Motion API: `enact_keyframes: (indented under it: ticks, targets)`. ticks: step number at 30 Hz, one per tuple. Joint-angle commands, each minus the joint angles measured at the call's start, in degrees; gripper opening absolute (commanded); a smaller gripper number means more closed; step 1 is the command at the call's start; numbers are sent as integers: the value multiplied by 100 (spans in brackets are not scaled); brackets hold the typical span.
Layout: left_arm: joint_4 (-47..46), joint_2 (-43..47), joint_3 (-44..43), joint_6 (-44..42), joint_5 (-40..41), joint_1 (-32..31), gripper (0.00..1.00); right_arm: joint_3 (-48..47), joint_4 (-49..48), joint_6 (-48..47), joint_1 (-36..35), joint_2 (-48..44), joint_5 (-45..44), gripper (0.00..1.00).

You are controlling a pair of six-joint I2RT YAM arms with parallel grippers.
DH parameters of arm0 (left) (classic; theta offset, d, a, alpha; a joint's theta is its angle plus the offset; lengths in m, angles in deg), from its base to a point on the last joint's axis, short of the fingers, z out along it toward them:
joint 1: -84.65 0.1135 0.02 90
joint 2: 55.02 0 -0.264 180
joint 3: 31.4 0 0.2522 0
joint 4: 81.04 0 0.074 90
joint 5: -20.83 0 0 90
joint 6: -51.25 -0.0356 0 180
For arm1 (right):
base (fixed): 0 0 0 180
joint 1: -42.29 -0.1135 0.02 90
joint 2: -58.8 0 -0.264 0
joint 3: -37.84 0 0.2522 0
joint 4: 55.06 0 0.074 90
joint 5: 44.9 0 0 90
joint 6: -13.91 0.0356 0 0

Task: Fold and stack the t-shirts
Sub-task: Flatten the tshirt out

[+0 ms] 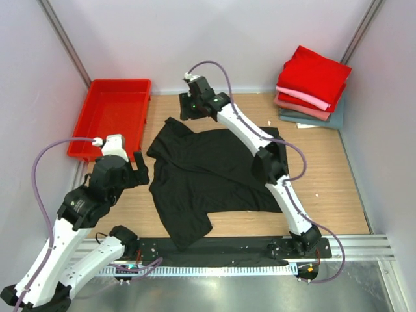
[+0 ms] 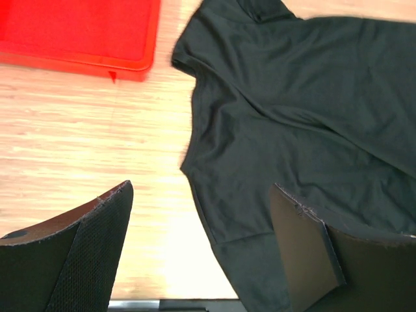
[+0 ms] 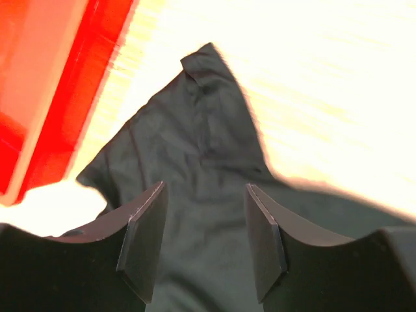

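Note:
A black t-shirt [image 1: 208,175] lies spread and rumpled across the middle of the wooden table, one sleeve reaching the near edge. My left gripper [image 1: 140,168] hovers wide open at the shirt's left edge [image 2: 292,110], nothing between its fingers [image 2: 97,253]. At the shirt's far left corner my right gripper [image 1: 186,109] stands over a sleeve [image 3: 195,149]. Its jaws are apart and the cloth lies below them, not pinched. At the back right sits a stack of folded t-shirts: bright red [image 1: 315,71] on top, then pink [image 1: 299,96], dusty-rose [image 1: 302,106] and grey-teal [image 1: 318,119].
A red plastic tray [image 1: 114,114] stands at the back left, close to the shirt's sleeve, and shows in both wrist views [image 2: 78,32] [image 3: 39,84]. Pale walls enclose the table on three sides. A metal rail [image 1: 351,247] runs along the near edge.

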Motion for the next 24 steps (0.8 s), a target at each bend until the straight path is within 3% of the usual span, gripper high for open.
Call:
enact_keyframes:
  ticks: [1, 4, 6, 12, 18, 24]
  targets:
    - [-337, 394, 323, 148, 404, 13, 86, -945, 534, -232, -85, 518, 313, 55]
    - [-66, 571, 237, 428, 598, 13, 86, 196, -642, 85, -146, 229, 542, 55]
    - [417, 641, 113, 796, 879, 13, 86, 427, -1137, 51, -295, 228, 543, 55]
    - [164, 1081, 447, 886, 1073, 144, 84, -267, -1050, -450, -647, 852, -317, 53]
    - [-46, 1020, 500, 693, 520, 698, 81, -249, -1278, -854, -770, 1089, -1022, 52]
    - [-82, 1134, 552, 666, 493, 760, 81, -556, -1366, -1346, -788, 1406, -1732, 58]
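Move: The raised right hand is going for the t-shirt's far-left sleeve end, which lies about 6 cm to its left, nearly level with it (1 cm ahead) and some 14 cm below. The shirt's left corner is roughly 13 cm left and 14 cm back; the red bin's middle is about 27 cm left, 1 cm ahead. From the left hand the sleeve end lies some 29 cm ahead, 9 cm right and 22 cm below. The right hand sinks about 10 cm and goes left, half-open, towards the sleeve end; left hand eases left. ##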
